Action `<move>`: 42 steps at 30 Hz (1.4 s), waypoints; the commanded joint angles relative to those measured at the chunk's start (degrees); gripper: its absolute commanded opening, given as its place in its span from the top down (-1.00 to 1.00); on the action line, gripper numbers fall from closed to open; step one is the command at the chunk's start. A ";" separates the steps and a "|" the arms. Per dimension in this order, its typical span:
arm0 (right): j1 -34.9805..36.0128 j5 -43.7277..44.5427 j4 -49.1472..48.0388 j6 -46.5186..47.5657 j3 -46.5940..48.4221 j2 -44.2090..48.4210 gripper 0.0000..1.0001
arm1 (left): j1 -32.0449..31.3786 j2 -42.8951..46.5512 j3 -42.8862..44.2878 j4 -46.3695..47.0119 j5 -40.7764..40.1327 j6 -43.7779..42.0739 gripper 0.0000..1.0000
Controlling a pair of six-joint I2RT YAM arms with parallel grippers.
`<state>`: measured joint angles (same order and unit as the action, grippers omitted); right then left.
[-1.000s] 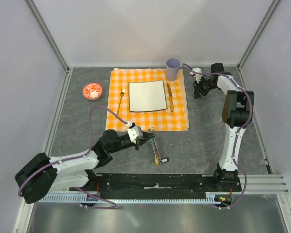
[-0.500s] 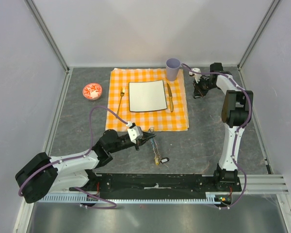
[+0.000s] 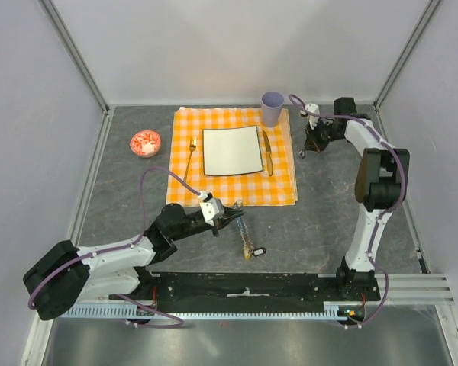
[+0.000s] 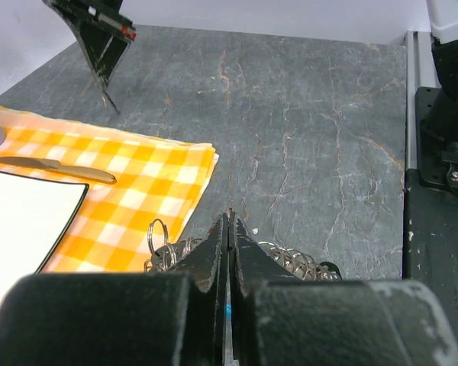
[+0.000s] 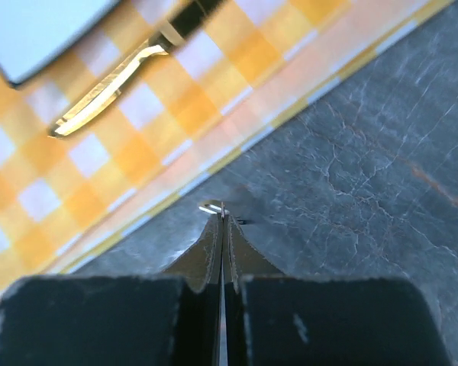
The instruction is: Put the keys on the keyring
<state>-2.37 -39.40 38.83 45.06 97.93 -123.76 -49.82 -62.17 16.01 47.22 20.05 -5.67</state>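
Note:
My left gripper (image 3: 235,214) is high over the grey table just in front of the checked cloth. It is shut on the keyring; a sliver of its turquoise tag (image 4: 227,311) shows between the jaws. Wire rings (image 4: 157,232) stick out to the left of the fingers and a coiled chain (image 4: 290,259) to the right. The chain (image 3: 244,232) hangs down to a brass-coloured key (image 3: 248,252) and a small black fob (image 3: 259,250) in the air. My right gripper (image 3: 305,151) is at the cloth's right edge, shut on a thin silvery key (image 5: 211,207) seen edge-on at its tips (image 5: 223,213).
On the orange checked cloth (image 3: 183,191) are a white square plate (image 3: 232,150), a gold fork (image 3: 191,156) and a gold knife (image 3: 267,152). A purple cup (image 3: 272,108) stands at its back corner. A red-and-white bowl (image 3: 145,142) sits to the left.
The right gripper's jaws have closed on the small silvery key, and that arm has shifted slightly to the right. The left arm and the keyring have not moved.

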 commanded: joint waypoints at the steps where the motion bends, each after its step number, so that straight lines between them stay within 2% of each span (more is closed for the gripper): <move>1: 2.01 -4.64 -6.30 -5.85 -5.71 13.27 1.00 | 0.52 2.66 -0.19 2.96 1.21 -0.22 0.96; 3: 2.02 -4.55 -9.99 -10.22 -9.14 19.24 1.00 | 0.52 3.54 -0.45 3.23 1.39 -0.57 0.96; 10: 9.47 -2.09 -17.91 -21.48 -25.22 40.05 1.00 | 0.60 6.18 0.34 4.37 0.86 -2.15 0.96; 19: 17.04 2.22 -19.14 -33.18 -36.22 61.42 1.00 | 1.83 6.98 2.09 5.25 3.94 -2.59 0.96; 22: 18.89 1.78 -14.69 -34.51 -37.02 66.09 1.00 | 3.23 6.80 2.53 6.12 6.66 -2.24 0.97; 30: 21.88 -0.32 -6.58 -30.83 -38.95 73.31 1.00 | 7.02 2.32 4.82 12.19 18.61 1.28 0.97; 39: 30.83 -1.30 -5.87 -24.67 -43.61 73.32 1.00 | 7.90 -0.84 9.30 8.78 26.78 -0.92 0.96; 42: 34.69 1.07 -5.08 -22.13 -43.70 72.44 1.00 | 8.16 -1.20 9.92 8.32 28.63 -1.36 0.96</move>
<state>28.14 -39.16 33.67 18.41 54.43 -50.65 -42.28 -63.13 22.76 52.42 43.62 -5.26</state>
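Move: The right hand already has the key pinched just above the table. The keyring, held up by the left hand, lies about 27 cm back, 26 cm to the left and some 10 cm higher. The knife is roughly 17 cm to the right hand's left, level with it and 4 cm lower; the purple cup stands about 15 cm left and 14 cm ahead. From the left hand, the key is some 28 cm ahead, 26 cm right and 11 cm below. Keeping the key pinched, the right hand rises steeply, then sweeps about 30 cm back and 14 cm left towards the keyring, sinking some 5 cm after its peak while its fingers tilt up towards level. The left hand keeps hold of the keyring, lifting it about 6 cm and turning some 15 degrees clockwise to point straight right. ##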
